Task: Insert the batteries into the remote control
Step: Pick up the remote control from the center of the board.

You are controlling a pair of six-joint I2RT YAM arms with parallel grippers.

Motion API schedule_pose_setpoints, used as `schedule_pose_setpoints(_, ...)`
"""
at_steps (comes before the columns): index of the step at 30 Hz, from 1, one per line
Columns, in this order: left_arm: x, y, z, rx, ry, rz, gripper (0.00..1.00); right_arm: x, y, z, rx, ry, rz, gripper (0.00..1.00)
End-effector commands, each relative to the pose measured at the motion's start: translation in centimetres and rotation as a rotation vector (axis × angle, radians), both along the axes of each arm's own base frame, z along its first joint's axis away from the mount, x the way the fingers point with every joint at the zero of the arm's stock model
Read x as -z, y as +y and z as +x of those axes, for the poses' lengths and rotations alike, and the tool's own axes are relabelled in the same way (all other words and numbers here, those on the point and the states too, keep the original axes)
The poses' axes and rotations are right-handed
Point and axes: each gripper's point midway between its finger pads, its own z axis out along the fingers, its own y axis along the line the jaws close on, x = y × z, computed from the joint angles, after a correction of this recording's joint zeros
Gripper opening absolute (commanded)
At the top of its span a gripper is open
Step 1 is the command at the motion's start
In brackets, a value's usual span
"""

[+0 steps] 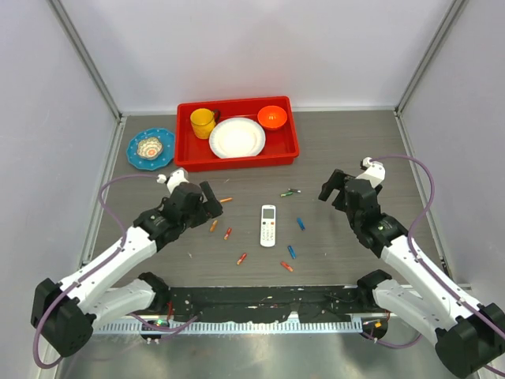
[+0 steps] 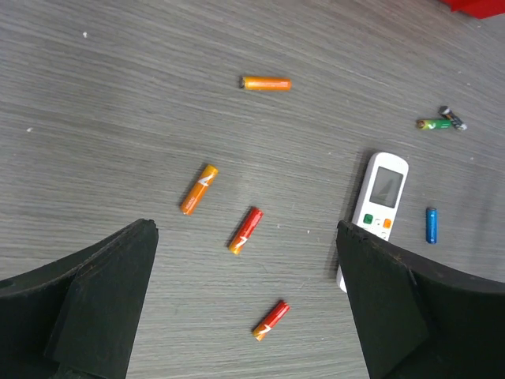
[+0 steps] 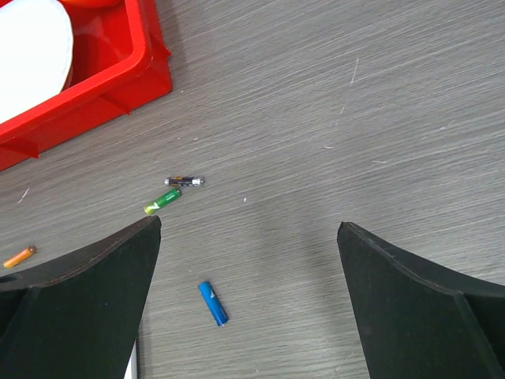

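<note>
The white remote control (image 1: 268, 224) lies face up in the middle of the table, with its display and buttons showing in the left wrist view (image 2: 379, 207). Several batteries lie loose around it: orange-red ones (image 2: 245, 230) (image 2: 271, 320) (image 2: 199, 189) to its left, blue ones (image 1: 301, 223) (image 3: 213, 303) to its right, and a green one (image 3: 162, 200) beside a dark one (image 3: 185, 181) behind it. My left gripper (image 1: 207, 201) (image 2: 246, 237) hovers open over the orange-red batteries. Empty and open, my right gripper (image 1: 331, 188) (image 3: 248, 225) hangs right of the remote.
A red tray (image 1: 245, 162) at the back holds a yellow cup (image 1: 203, 122), a white plate (image 1: 237, 137) and an orange bowl (image 1: 272, 117). A blue patterned dish (image 1: 151, 148) sits left of it. Grey walls close in both sides.
</note>
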Motion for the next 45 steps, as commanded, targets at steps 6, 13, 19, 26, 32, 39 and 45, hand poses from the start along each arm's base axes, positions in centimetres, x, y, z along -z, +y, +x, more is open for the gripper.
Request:
schedule_pose_setpoints(6,-2.1,-1.7,0.7,0.130,-0.083,-0.011,1.00,-0.4,0.8,0.2,-0.024,-0.008,0.035,1.00)
schedule_pose_setpoints(13,-1.1,-2.1,0.6,0.177,-0.047,0.066,1.00,-1.3,1.0,0.1,-0.034,-0.010,0.038,1.00)
schedule_pose_setpoints(19,-1.4,-8.8,0.5,0.315,-0.053,0.217,1.00,-2.8,1.7,0.0,-0.058,0.012,0.040,1.00)
schedule_pose_setpoints(26,1.1,-14.8,2.4,0.361,0.028,0.298,1.00,-3.0,1.8,-1.3,-0.088,0.082,0.019,0.99)
schedule_pose_setpoints(32,3.3,-17.1,3.0,0.398,0.081,0.311,1.00,-3.0,2.1,-2.2,-0.121,0.088,0.037,1.00)
schedule_pose_setpoints(39,5.1,-19.2,3.3,0.413,0.109,0.313,1.00,-2.1,2.4,-2.3,-0.132,0.106,0.041,1.00)
schedule_pose_setpoints(45,7.7,-19.3,3.3,0.360,0.147,0.315,0.99,-2.0,2.5,-2.3,-0.137,0.110,0.044,1.00)
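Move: The remote control lies about 19 cm to the right of my left hand, nearly level with it fore and aft and some 12 cm below. The nearer red battery is about 5 cm right and 3 cm back; the upper blue battery is roughly 11 cm beyond the remote to the right, level with it. The green battery is about 11 cm ahead of the remote and 6 cm right of it. From my right hand the remote is some 18 cm left, 5 cm back and 15 cm down. After a small bob in place, I sweep my left hand about 19 cm right towards the remote, then drop it some 7 cm and ease slightly forward until my open fingers hang over the remote's screen half. On the way I turn the wrist about 25 degrees clockwise and raise its left side. My right hand, empty and open, backs off a few centimetres, drifting slightly left and up. ##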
